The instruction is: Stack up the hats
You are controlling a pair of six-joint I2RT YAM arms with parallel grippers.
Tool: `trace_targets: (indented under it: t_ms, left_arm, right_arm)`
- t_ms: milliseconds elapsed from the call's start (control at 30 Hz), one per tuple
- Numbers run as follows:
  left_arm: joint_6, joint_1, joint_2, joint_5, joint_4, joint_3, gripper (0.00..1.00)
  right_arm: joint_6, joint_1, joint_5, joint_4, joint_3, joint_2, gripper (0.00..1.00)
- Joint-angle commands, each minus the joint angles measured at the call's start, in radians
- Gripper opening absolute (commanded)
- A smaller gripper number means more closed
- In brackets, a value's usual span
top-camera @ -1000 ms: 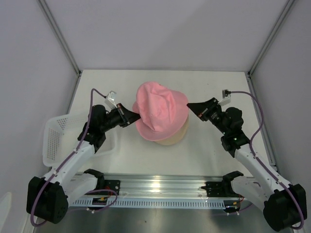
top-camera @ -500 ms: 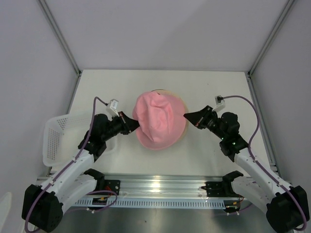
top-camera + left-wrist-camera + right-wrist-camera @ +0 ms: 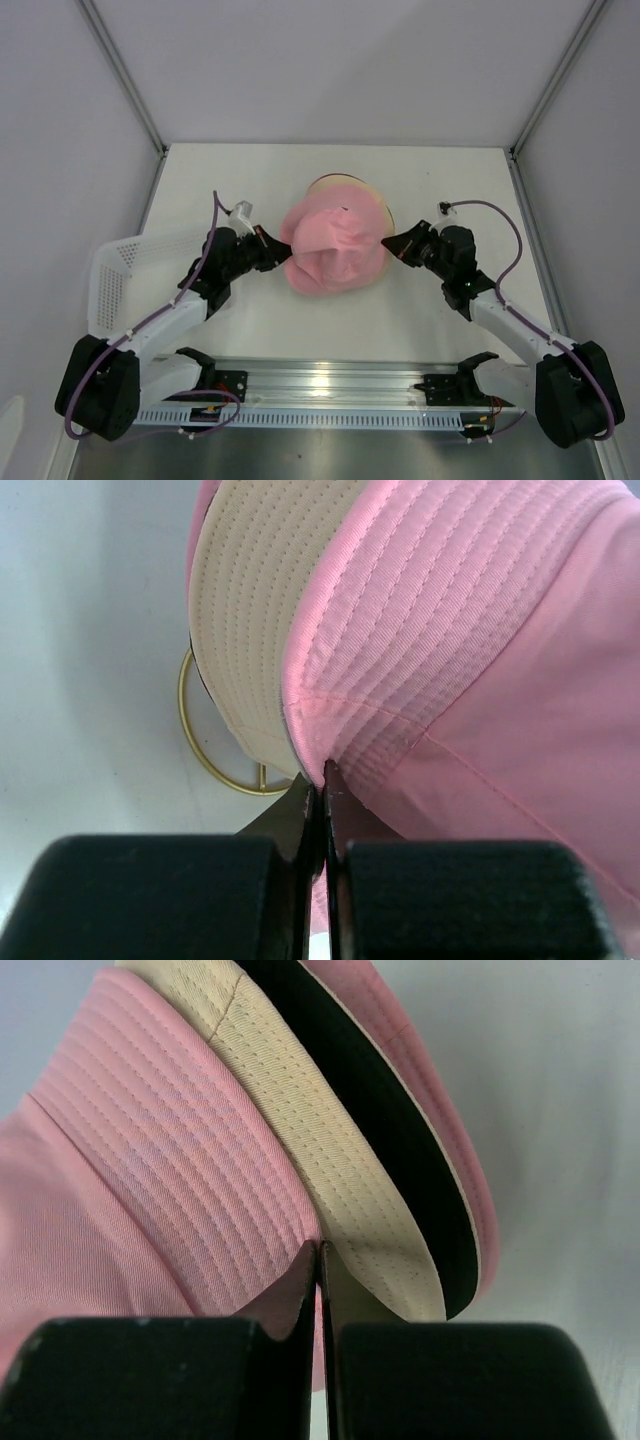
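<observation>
A pink hat [image 3: 335, 250] lies crumpled on top of a pile in the middle of the table. My left gripper [image 3: 283, 250] is shut on its left brim and my right gripper [image 3: 388, 245] is shut on its right brim. A beige hat [image 3: 340, 185] shows behind and under it. In the left wrist view the fingertips [image 3: 322, 780] pinch the pink brim [image 3: 420, 600] beside the beige brim [image 3: 250, 610]. In the right wrist view the gripper [image 3: 320, 1250] pinches the pink brim [image 3: 150, 1130] above a beige hat [image 3: 330, 1160], a black hat [image 3: 400, 1150] and another pink brim [image 3: 445, 1130].
A white plastic basket [image 3: 120, 275] stands at the left table edge, just behind my left arm. A thin gold ring [image 3: 205, 750] lies on the table under the pile. Metal frame posts rise at the back corners.
Both grippers have come down and closer to the near edge with the pink hat. The hat has sunk onto the pile, and the beige hat's far edge now shows behind it.
</observation>
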Motion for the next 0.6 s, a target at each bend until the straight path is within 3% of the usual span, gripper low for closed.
trace_targets:
  t_ms: [0, 333, 567]
  left_arm:
    - [0.038, -0.003, -0.006, -0.007, -0.014, 0.029, 0.01]
    - [0.102, -0.003, -0.085, -0.02, -0.029, 0.096, 0.04]
    - [0.097, -0.009, 0.133, 0.016, 0.051, 0.139, 0.01]
  right_arm:
    - [-0.03, -0.032, 0.048, -0.045, 0.031, 0.008, 0.0]
    - [-0.129, -0.041, 0.112, -0.165, 0.15, -0.141, 0.0]
    - [-0.132, -0.064, 0.103, -0.127, 0.114, -0.025, 0.0]
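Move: The pink hat being placed is already held at both sides of its brim. The tan hat on top of the stack, where it's being taken, has its middle about 13 cm right, 4 cm ahead and 4 cm below the left hand, and roughly 10 cm left, 3 cm ahead and 5 cm below the right. The white basket lies some 30 cm left of the left hand, 5 cm back and 7 cm lower. The pink hat's brim, still pinched at both sides, is lifted over the tan hat by both hands, the left about 3 cm and the right some 5 cm. The right hand also draws about 3 cm to its right, away from the left, and both grippers tip slightly upward. At the end both start to sink as the left pushes forward 2 cm; the fingers keep their hold. ##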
